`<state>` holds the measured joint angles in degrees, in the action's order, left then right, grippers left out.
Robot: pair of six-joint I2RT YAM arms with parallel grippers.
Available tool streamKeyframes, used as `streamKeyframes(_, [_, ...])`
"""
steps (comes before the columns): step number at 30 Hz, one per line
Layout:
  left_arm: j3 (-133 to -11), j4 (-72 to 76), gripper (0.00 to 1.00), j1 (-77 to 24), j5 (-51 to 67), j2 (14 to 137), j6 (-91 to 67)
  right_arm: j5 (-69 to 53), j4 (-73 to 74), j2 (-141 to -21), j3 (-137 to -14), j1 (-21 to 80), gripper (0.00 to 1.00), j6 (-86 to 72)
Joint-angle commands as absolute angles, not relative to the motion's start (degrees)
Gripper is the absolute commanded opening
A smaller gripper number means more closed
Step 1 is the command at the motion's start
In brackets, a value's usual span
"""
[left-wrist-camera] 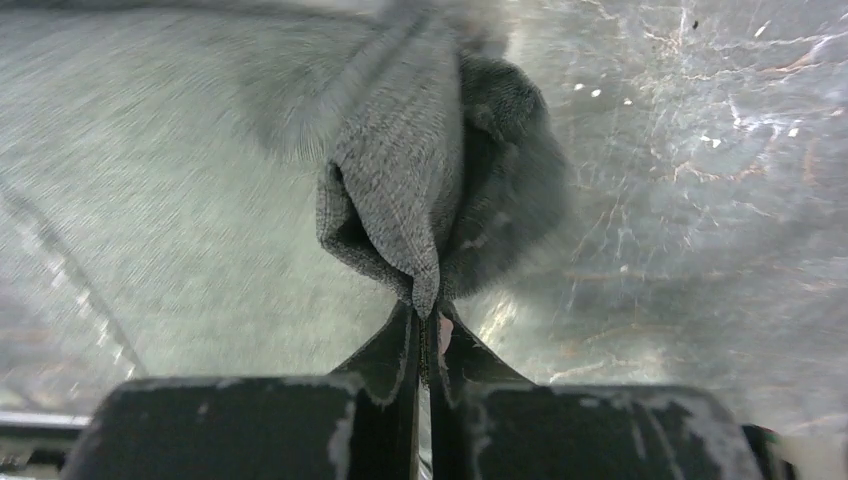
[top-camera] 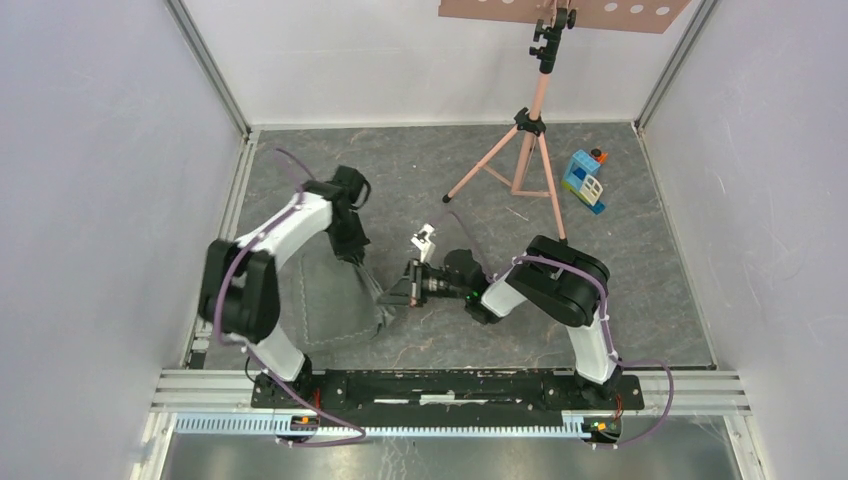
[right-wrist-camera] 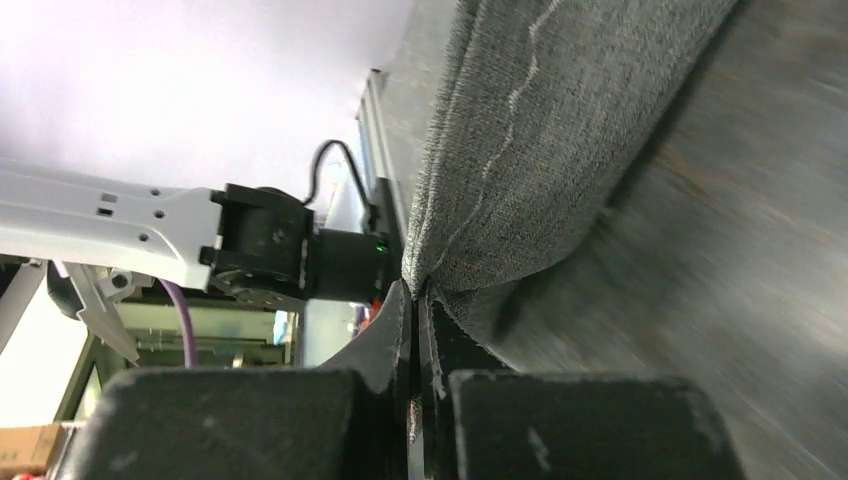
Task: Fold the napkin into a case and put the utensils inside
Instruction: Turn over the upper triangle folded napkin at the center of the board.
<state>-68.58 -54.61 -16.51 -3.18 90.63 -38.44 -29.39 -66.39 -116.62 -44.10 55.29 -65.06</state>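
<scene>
The napkin (top-camera: 338,298), a dark grey cloth, hangs partly lifted off the marbled floor between both arms. My left gripper (top-camera: 356,258) is shut on one bunched corner of it; in the left wrist view the cloth (left-wrist-camera: 400,180) rises straight from the pinched tips of that gripper (left-wrist-camera: 428,315). My right gripper (top-camera: 388,297) is shut on another corner at the cloth's right side. The right wrist view shows the napkin (right-wrist-camera: 540,140) with its pale stitched line running up from the closed tips of the right gripper (right-wrist-camera: 413,292). The utensils are not in view.
A pink tripod (top-camera: 520,150) stands at the back centre, under a perforated board. A blue-and-white toy block house (top-camera: 583,180) sits at the back right. White walls close in the floor on three sides, and a metal rail (top-camera: 450,385) runs along the near edge.
</scene>
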Motion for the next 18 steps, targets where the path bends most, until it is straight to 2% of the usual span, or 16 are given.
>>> streamKeyframes(1, [-74.23,-37.68,0.02,-20.46,-4.86,99.68,-33.34,-41.19,-74.47,-114.05,-35.43,52.33,0.01,-64.29])
streamKeyframes(6, [-78.29,-35.19,0.02,-26.07,-4.28,107.97,-33.99,-42.25,-70.05,-111.91,-28.71,47.28,0.01,-58.52])
streamKeyframes(8, [-79.85,-35.40,0.05,-27.59,-3.42,109.50,-33.74,-41.57,-66.25,-109.90,-26.90,45.65,0.09,-55.27])
streamKeyframes(9, [-80.16,-35.38,0.07,-28.34,-3.15,109.60,-33.65,-41.26,-64.85,-108.93,-26.07,44.81,0.18,-53.93])
streamKeyframes(11, [-80.27,-35.24,0.26,-29.29,-2.55,108.56,-33.30,-40.43,-60.42,-105.36,-24.81,43.46,0.31,-50.73])
streamKeyframes(13, [-80.21,-35.91,0.39,-29.70,-0.97,106.47,-32.65,-39.21,-52.95,-102.09,-25.03,42.92,0.43,-45.50])
streamKeyframes(16, [-78.27,-36.87,0.56,-29.75,1.34,100.46,-31.29,-37.53,-47.78,-98.38,-24.80,42.62,0.60,-41.83])
streamKeyframes(18, [-76.63,-38.25,0.63,-29.76,1.62,95.53,-30.19,-35.45,-43.39,-96.41,-25.31,42.77,0.69,-39.43])
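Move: The left hand holds the napkin's far right corner and the right hand its near right corner. The far-corner spot lies about 12 cm right, 4 cm ahead and 7 cm below the left hand; the near-corner spot is roughly 12 cm right, 1 cm ahead and 6 cm below the right. The napkin's middle is some 5 cm left and 8 cm back of the left hand, 7 cm below. Both hands sweep the held napkin edge about 12 cm right and 5 cm down, then open their fingers. ##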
